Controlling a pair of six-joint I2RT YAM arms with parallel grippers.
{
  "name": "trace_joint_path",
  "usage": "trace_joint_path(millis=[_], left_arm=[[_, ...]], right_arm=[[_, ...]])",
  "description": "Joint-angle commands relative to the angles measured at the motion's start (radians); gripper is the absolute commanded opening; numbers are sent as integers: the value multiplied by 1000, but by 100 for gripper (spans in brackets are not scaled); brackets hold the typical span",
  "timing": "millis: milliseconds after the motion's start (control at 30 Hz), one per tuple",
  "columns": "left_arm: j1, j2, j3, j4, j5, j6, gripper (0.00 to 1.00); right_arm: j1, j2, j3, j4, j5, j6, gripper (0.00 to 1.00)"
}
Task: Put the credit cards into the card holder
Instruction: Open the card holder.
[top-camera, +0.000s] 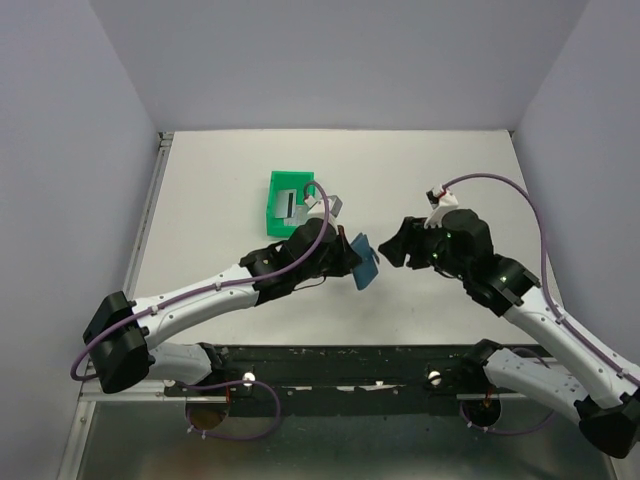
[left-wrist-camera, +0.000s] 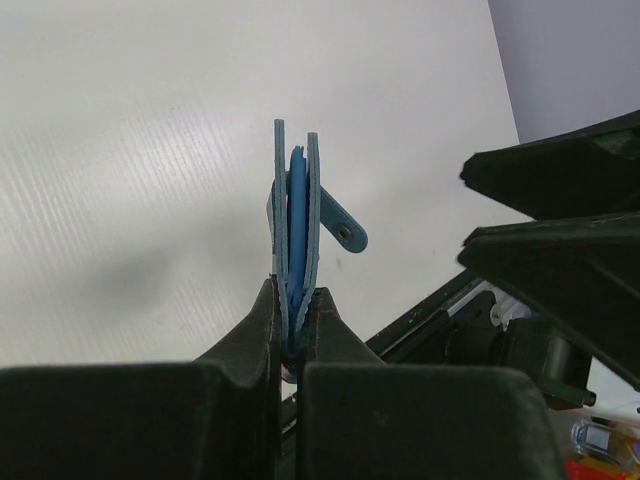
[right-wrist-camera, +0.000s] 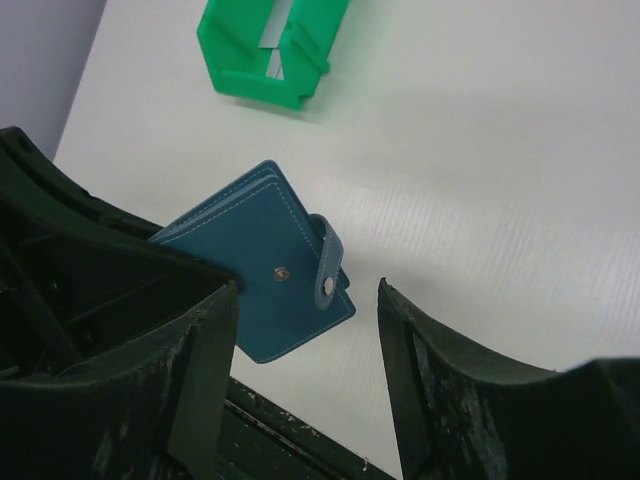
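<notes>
My left gripper is shut on the blue card holder and holds it above the table. In the left wrist view the card holder stands edge-on between the fingers, its strap hanging unsnapped to the right. My right gripper is open and empty, just right of the card holder. In the right wrist view the card holder lies between the open fingers, nearer the left one, stud and strap showing. Silvery credit cards lie flat in the green bin; they also show in the right wrist view.
A green plastic bin stands behind the left gripper, seen also in the right wrist view. Grey walls enclose the white table.
</notes>
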Motion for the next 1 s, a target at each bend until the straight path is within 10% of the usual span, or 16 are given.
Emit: trace_joint_path(millis=[0, 567, 967], left_arm=[[-5, 9, 36, -5, 2, 19, 0], [-5, 17, 40, 9, 56, 39, 0], [79, 87, 70, -86, 182, 146, 0]], right_arm=[[-2, 64, -24, 60, -148, -27, 66], [-3, 224, -19, 42, -99, -38, 48], [-2, 282, -51, 33, -24, -1, 11]])
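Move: The card holder's loose strap stands about 1 cm ahead of the right hand, 3 cm to its left and 8 cm below. The middle of the holder is some 5 cm to that hand's left, level fore and aft and 9 cm down. The green tray lies roughly 21 cm ahead, 25 cm left and 21 cm below. From the left hand, which still holds the holder, the strap is about 3 cm ahead, 5 cm right and 3 cm lower. Lower the right gripper about 8 cm onto the card holder's already loose strap, first swinging some 3 cm left and then easing slightly back right, with the fingers tipping down about 15 degrees. Close the half-open fingers to a narrow gap on the way, so the tips pinch the strap's free end. Keep the holder pinched in the left gripper, letting it sink barely 1 cm. ##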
